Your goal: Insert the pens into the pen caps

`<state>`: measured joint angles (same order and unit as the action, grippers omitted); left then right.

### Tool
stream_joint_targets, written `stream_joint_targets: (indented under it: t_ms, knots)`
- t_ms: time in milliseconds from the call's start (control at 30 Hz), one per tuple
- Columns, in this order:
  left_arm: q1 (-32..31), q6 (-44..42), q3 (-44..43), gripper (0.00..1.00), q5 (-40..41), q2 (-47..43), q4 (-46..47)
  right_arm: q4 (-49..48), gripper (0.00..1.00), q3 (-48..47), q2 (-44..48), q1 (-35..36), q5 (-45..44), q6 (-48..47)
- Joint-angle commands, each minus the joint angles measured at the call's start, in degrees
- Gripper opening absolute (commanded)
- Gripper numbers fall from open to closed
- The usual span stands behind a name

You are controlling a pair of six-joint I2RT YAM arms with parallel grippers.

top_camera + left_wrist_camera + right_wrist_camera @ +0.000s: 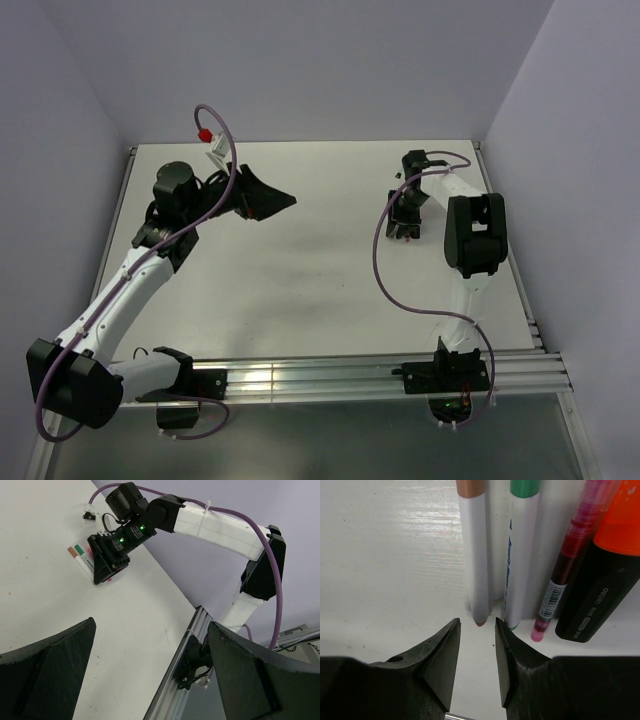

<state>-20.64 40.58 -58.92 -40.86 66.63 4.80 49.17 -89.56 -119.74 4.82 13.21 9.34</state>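
Observation:
Several pens lie side by side on the white table in the right wrist view. They are a white pen [479, 560] with a brownish cap [470, 487], a white pen [521, 560] with a green cap [525, 487], a thin dark red pen [566, 575], and a thick black marker [600, 605] with an orange cap [622, 525]. My right gripper [477, 630] is open, its tips just short of the brown-capped pen's tail, nothing between them. My left gripper [150, 670] hangs wide open and empty above the table's left side [265, 200], far from the pens [80, 560].
The right arm's gripper [405, 222] points down at the back right of the table. An aluminium rail [330, 380] runs along the near edge. Purple walls close the back and both sides. Purple cables [385, 270] loop off both arms.

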Motion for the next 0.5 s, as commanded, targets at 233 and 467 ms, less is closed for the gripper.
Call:
stream_joint_targets:
  t_ms: [233,467]
  knots:
    - [1.1,-9.7,-10.3,1.00,0.3,4.8,-19.4,0.0,0.48,1.9,12.9,-0.2,3.6,-3.0]
    - [6.4,-18.9,-12.2,0.99,-3.1,5.8,-26.4,-1.9,0.85,4.2,25.6,-0.3,7.6,-6.8]
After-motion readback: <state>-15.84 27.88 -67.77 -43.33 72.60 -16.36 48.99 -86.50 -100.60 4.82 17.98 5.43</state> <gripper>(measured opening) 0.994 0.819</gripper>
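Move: The brown pen lies almost under the right hand: its tail end is between the open fingertips and its middle about 6 cm ahead, 1 cm lower. To its right, running the same way, lie the green pen about 2 cm off, the red pen about 4 cm off and the black highlighter about 6 cm off, their middles 5 to 6 cm ahead of the hand. From the left hand the brown pen lies some 17 cm ahead, 31 cm right and 33 cm below. No longer gripping anything, the right fingers come clear of the brown pen's tail end as the hand rises about 11 cm, slowly at first and then fast, opening from under half to nearly wide while the fingertips swing forward. The empty left hand, still wide open, sinks about 4 cm and eases left and forward, its fingertips dipping. ##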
